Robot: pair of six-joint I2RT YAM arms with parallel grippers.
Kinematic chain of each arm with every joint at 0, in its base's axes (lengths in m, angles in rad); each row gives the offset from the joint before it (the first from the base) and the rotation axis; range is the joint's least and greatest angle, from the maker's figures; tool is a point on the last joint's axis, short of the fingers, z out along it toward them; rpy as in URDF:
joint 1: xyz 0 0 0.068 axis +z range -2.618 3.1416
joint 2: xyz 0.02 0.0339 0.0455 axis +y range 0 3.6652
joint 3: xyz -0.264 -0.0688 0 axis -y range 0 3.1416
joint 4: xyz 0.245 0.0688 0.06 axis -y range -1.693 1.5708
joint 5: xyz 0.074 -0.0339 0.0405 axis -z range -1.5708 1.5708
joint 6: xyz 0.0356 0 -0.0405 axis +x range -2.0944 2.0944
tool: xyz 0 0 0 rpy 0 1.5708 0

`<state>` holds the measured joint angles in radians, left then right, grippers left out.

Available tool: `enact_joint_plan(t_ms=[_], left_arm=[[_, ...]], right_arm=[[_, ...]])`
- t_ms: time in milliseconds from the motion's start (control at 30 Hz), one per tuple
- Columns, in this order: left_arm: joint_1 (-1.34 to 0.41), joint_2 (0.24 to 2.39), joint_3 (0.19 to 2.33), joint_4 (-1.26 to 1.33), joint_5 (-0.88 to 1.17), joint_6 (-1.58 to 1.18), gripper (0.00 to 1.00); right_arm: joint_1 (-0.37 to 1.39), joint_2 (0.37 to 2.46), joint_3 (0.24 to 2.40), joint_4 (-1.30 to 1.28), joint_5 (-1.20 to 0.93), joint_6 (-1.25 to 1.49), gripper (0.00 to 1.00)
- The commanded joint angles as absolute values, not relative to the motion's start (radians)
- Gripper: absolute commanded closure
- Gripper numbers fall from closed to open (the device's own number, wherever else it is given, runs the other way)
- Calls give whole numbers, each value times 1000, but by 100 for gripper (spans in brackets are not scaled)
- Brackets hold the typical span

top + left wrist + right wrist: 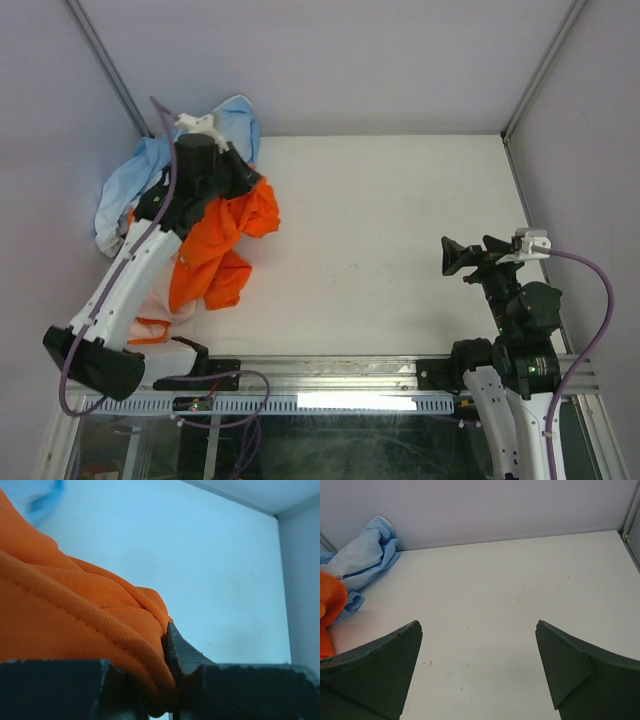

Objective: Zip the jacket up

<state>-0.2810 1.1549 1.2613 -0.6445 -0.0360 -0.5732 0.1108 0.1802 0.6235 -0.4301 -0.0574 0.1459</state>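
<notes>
The orange jacket [225,245] lies crumpled at the left of the white table, its pale lining [160,325] showing near the front edge. No zipper shows in any view. My left gripper [245,185] holds the jacket's upper part above the table. In the left wrist view a thick fold of the jacket [75,605] is pinched in the left gripper [161,680], which is shut on it. My right gripper [455,255] hovers open at the right side of the table, far from the jacket. Its wrist view shows the right gripper [477,625] with nothing between its fingers and a bit of the jacket [330,600] at the left edge.
A light blue garment [130,180] is bunched in the back left corner, partly under the jacket and also seen from the right wrist [365,555]. Enclosure walls [330,60] stand at the back and both sides. A metal rail [330,375] runs along the near edge.
</notes>
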Motion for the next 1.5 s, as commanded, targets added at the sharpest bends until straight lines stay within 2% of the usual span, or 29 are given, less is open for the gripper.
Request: enact_joint_plan(t_ms=[0, 200, 333, 367, 467, 500, 567, 667, 800, 967, 1067, 1233, 1467], left_arm=[[-517, 1345, 1536, -561, 29, -475, 100], [-761, 1656, 1935, -564, 32, -387, 100], [-852, 1812, 2071, -557, 86, -371, 98], [-861, 1840, 2079, -549, 114, -380, 93], [-866, 1887, 2060, -533, 152, -411, 68], [-866, 1883, 2040, -529, 141, -417, 60], [-865, 1847, 1979, -507, 116, -422, 52], [-862, 1738, 1807, -442, 55, -425, 35], [-819, 1568, 1522, -368, -20, -465, 25], [-674, 1321, 1194, -341, -33, -559, 24], [-604, 1189, 1038, -360, -63, -585, 22], [-552, 1078, 875, -383, -106, -619, 19], [-548, 1112, 776, -356, -84, -660, 21]], right_arm=[[106, 192, 627, -373, -67, 127, 1], [106, 186, 628, -375, -58, 127, 1], [106, 188, 629, -380, -54, 131, 0], [107, 189, 629, -380, -55, 135, 0], [106, 199, 632, -376, -63, 149, 1], [107, 206, 634, -376, -67, 159, 1], [106, 228, 645, -378, -90, 174, 0], [107, 275, 664, -379, -174, 165, 1], [106, 380, 693, -378, -334, 157, 0], [116, 541, 691, -299, -533, 201, 1], [195, 663, 692, -243, -582, 247, 3], [556, 880, 731, -178, -286, 224, 4], [781, 1193, 865, -115, -42, 227, 5]])
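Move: The left hand holds a bunch of the orange jacket. The rest hangs below it, the jacket's middle about 14 cm down, 6 cm back and 5 cm left. The open table middle it is taken to lies roughly 24 cm to the right, level ahead and 26 cm below; the blue cloth is some 20 cm ahead, 14 cm left. For the empty right hand, the jacket is about 50 cm left, 7 cm ahead and 18 cm lower. Still gripping the jacket, the left hand sweeps it about 33 cm right at height, opens and lets go over the table, then doubles back left some 25 cm while sinking, fingers wide, over the pale lining. Midway the right hand sets off left and down, wide open, towards the jacket, swinging counter-clockwise and tipping downwards. ##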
